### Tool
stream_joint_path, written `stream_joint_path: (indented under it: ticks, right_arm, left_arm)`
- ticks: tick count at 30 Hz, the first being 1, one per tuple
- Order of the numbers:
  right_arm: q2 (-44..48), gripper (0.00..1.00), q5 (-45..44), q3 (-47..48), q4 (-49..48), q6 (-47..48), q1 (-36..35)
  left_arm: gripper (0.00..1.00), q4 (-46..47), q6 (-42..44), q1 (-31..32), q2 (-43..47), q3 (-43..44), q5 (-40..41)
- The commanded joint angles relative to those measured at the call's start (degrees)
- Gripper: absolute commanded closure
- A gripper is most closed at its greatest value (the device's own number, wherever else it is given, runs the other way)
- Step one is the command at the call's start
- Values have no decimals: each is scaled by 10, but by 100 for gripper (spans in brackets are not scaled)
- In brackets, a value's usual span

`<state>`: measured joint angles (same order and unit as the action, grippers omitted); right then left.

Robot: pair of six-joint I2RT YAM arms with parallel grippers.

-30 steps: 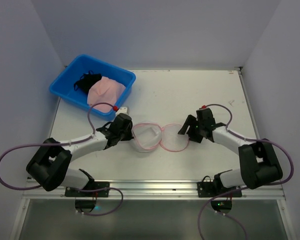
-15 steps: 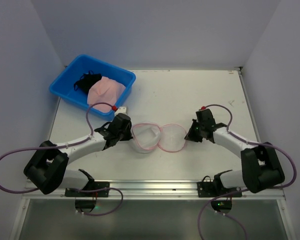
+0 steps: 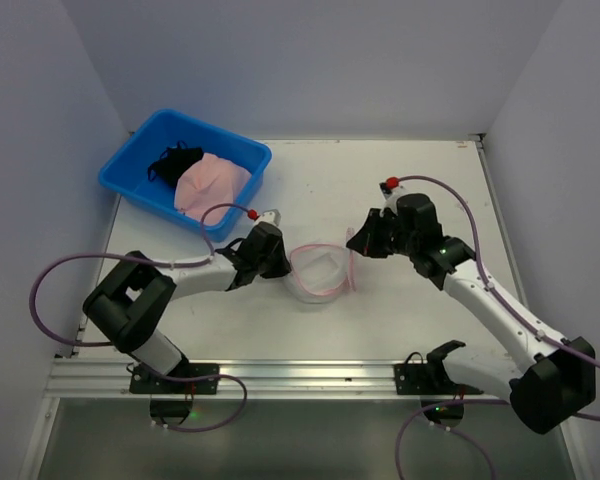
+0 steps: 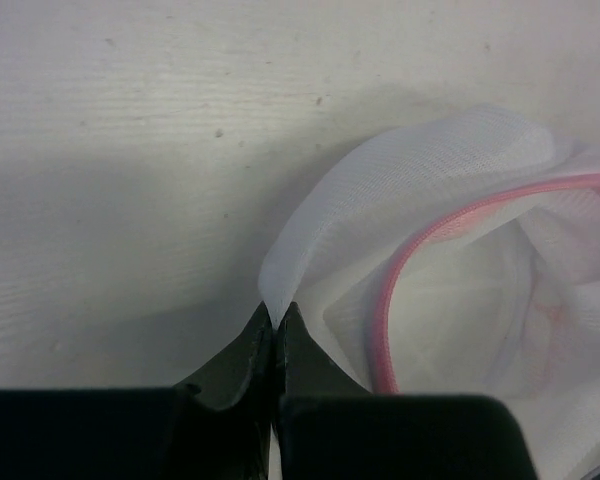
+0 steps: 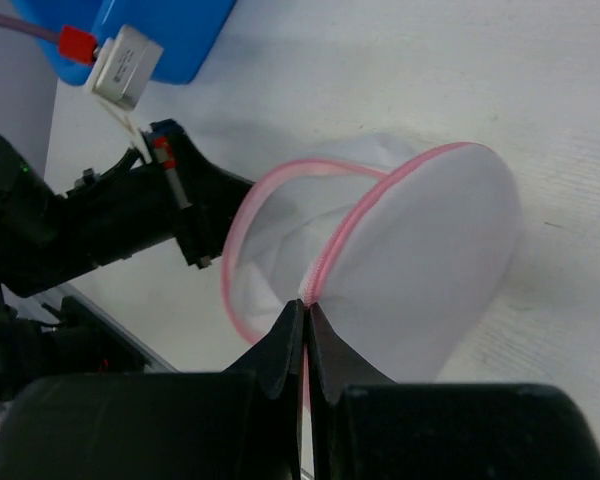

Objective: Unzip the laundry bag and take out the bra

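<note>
The laundry bag (image 3: 320,272), a small white mesh pouch with pink rims, lies mid-table with one dome half raised on edge against the other. My left gripper (image 4: 277,315) is shut on a fold of its white mesh (image 4: 450,230) at the bag's left side. At the opposite side my right gripper (image 5: 306,305) is shut on the pink zip rim of the raised half (image 5: 430,250). From above, the left gripper (image 3: 280,262) and right gripper (image 3: 355,245) flank the bag. The pale pink bra (image 3: 212,182) lies in the blue tub (image 3: 130,165).
The blue tub stands at the far left corner of the table and also holds a black garment (image 3: 173,163). Grey walls close in the left, back and right. A metal rail (image 3: 300,375) runs along the near edge.
My right gripper has shut on the bag's pink rim and lifted that half up and leftwards. The left gripper and the bag have shifted to the right.
</note>
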<state>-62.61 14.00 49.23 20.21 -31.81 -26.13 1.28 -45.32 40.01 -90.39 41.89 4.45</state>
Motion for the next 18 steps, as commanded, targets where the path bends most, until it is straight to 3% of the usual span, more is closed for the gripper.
stream_joint_path:
  ticks: [1, 10, 18]
  right_arm:
    - [-22, 100, 45, 39, 12, 25, -26]
    - [-129, 100, 70, 45, -53, 1, -73]
    - [-235, 100, 96, -4, -191, -28, -78]
  left_arm:
    - [100, 68, -39, 15, -23, 30, -23]
    - [100, 126, -76, 46, -77, 48, -24]
    - [100, 183, -107, 60, -114, 26, -33]
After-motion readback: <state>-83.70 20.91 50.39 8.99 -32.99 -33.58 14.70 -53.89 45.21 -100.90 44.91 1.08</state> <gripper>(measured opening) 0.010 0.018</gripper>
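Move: The right hand pinches the raised lid's pink edge; the laundry bag's open mouth is about 8 cm to its left, 1 cm back and 16 cm below. The left hand pinches the bag's left side, with that mouth about 8 cm to its right, level in reach and height. From the left hand, the blue bin is some 29 cm ahead and 29 cm left, the pink cloth in it about 24 cm ahead and 21 cm left. Right hand swings the pinched lid left, then down, about 8 cm each; left drags the bag 7 cm right. ##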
